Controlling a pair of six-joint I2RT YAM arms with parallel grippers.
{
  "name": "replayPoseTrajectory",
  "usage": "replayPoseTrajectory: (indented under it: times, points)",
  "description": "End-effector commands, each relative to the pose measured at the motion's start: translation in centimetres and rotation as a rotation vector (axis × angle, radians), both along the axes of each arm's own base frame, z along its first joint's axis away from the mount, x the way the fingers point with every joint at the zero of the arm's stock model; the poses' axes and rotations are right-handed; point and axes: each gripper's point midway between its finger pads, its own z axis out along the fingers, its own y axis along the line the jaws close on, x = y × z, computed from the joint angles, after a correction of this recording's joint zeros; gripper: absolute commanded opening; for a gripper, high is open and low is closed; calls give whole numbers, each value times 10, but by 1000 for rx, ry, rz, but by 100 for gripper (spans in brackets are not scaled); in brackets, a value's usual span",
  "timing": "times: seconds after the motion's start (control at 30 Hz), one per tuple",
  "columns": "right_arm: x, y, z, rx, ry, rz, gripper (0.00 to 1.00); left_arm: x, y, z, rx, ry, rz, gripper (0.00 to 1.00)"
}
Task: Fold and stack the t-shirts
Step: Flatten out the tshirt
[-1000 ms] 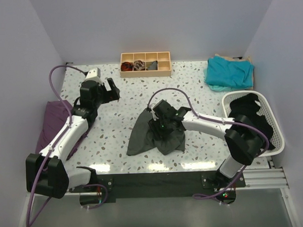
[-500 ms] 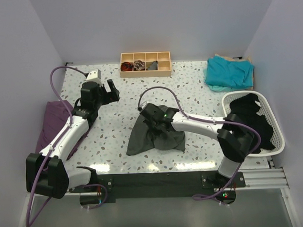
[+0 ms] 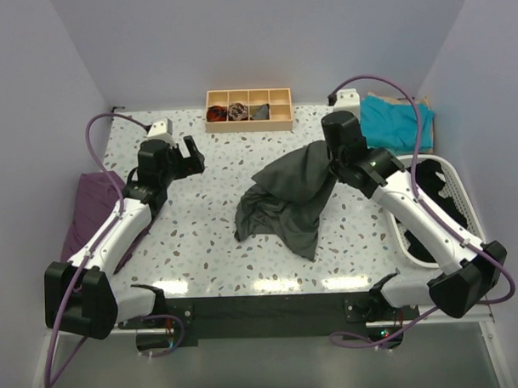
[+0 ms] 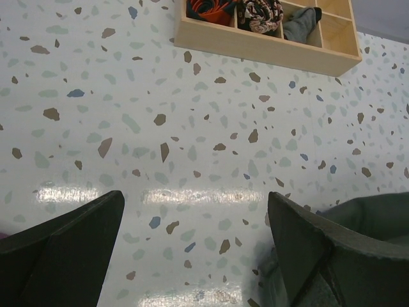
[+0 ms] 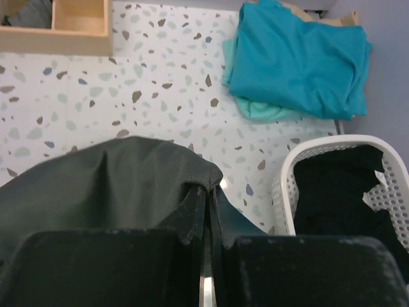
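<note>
A dark charcoal grey t-shirt (image 3: 289,197) hangs crumpled over the table's middle, its top corner lifted. My right gripper (image 3: 330,162) is shut on that corner; the right wrist view shows the grey cloth (image 5: 108,185) pinched between the closed fingers (image 5: 192,217). A teal t-shirt (image 3: 393,123) lies folded at the far right corner, and shows in the right wrist view as a teal t-shirt (image 5: 297,57). My left gripper (image 3: 192,154) hovers open over bare table at the far left, nothing between its fingers (image 4: 307,243). An edge of the grey t-shirt (image 4: 377,214) shows beside its right finger.
A wooden compartment tray (image 3: 248,110) with small items stands at the back centre. A white laundry basket (image 3: 450,172) holding black cloth (image 5: 332,192) sits at the right edge. A purple garment (image 3: 89,208) lies by the left edge.
My right gripper closed on the grey t-shirt and rose toward the back right, pulling the cloth up and stretching it. The left arm has not moved.
</note>
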Motion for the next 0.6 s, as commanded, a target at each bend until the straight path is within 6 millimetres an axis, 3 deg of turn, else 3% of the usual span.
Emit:
replayPoseTrajectory:
  times: [0.0, 0.13, 0.23, 0.37, 0.5, 0.57]
  points:
    - [-6, 1, -1, -37, 15, 15, 0, 4, -7, 12, -15, -49, -28, 99]
    - [-6, -14, 16, -74, -35, -50, 0, 3, -15, 3, -30, -23, -64, 98]
    - [-4, -23, 20, -95, -43, -96, 0, 8, -26, 7, -37, -52, -119, 98]
    - [-4, -13, 27, -40, -56, -47, 0, 4, -57, 1, -61, -40, -269, 98]
    - [-5, 1, 41, 12, -62, 32, 0, 8, -92, -28, -49, 41, -375, 97]
    - [-9, 19, 56, 80, -70, 142, 0, 7, -111, -42, -51, 73, -404, 97]
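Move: The grey-green t-shirt hangs from the right gripper over the table. Its middle lies roughly 23 cm to the left gripper's right, 8 cm back and 14 cm below. The wooden organizer stands about 18 cm ahead and 14 cm right of that gripper, on the table. From the right gripper, the shirt's middle is some 12 cm left, 4 cm back and 20 cm down, the white basket about 30 cm right and 9 cm back, and the folded teal shirts 19 cm right and 15 cm ahead, both well below. Bring the open left gripper to the right, towards the t-shirt's loose left end, about 7 cm and gathering speed, sinking some 4 cm as it goes and turning about 15 degrees clockwise. Keep the right gripper shut on the shirt's edge and practically in place, high above the table, with only a small dip and recovery. ##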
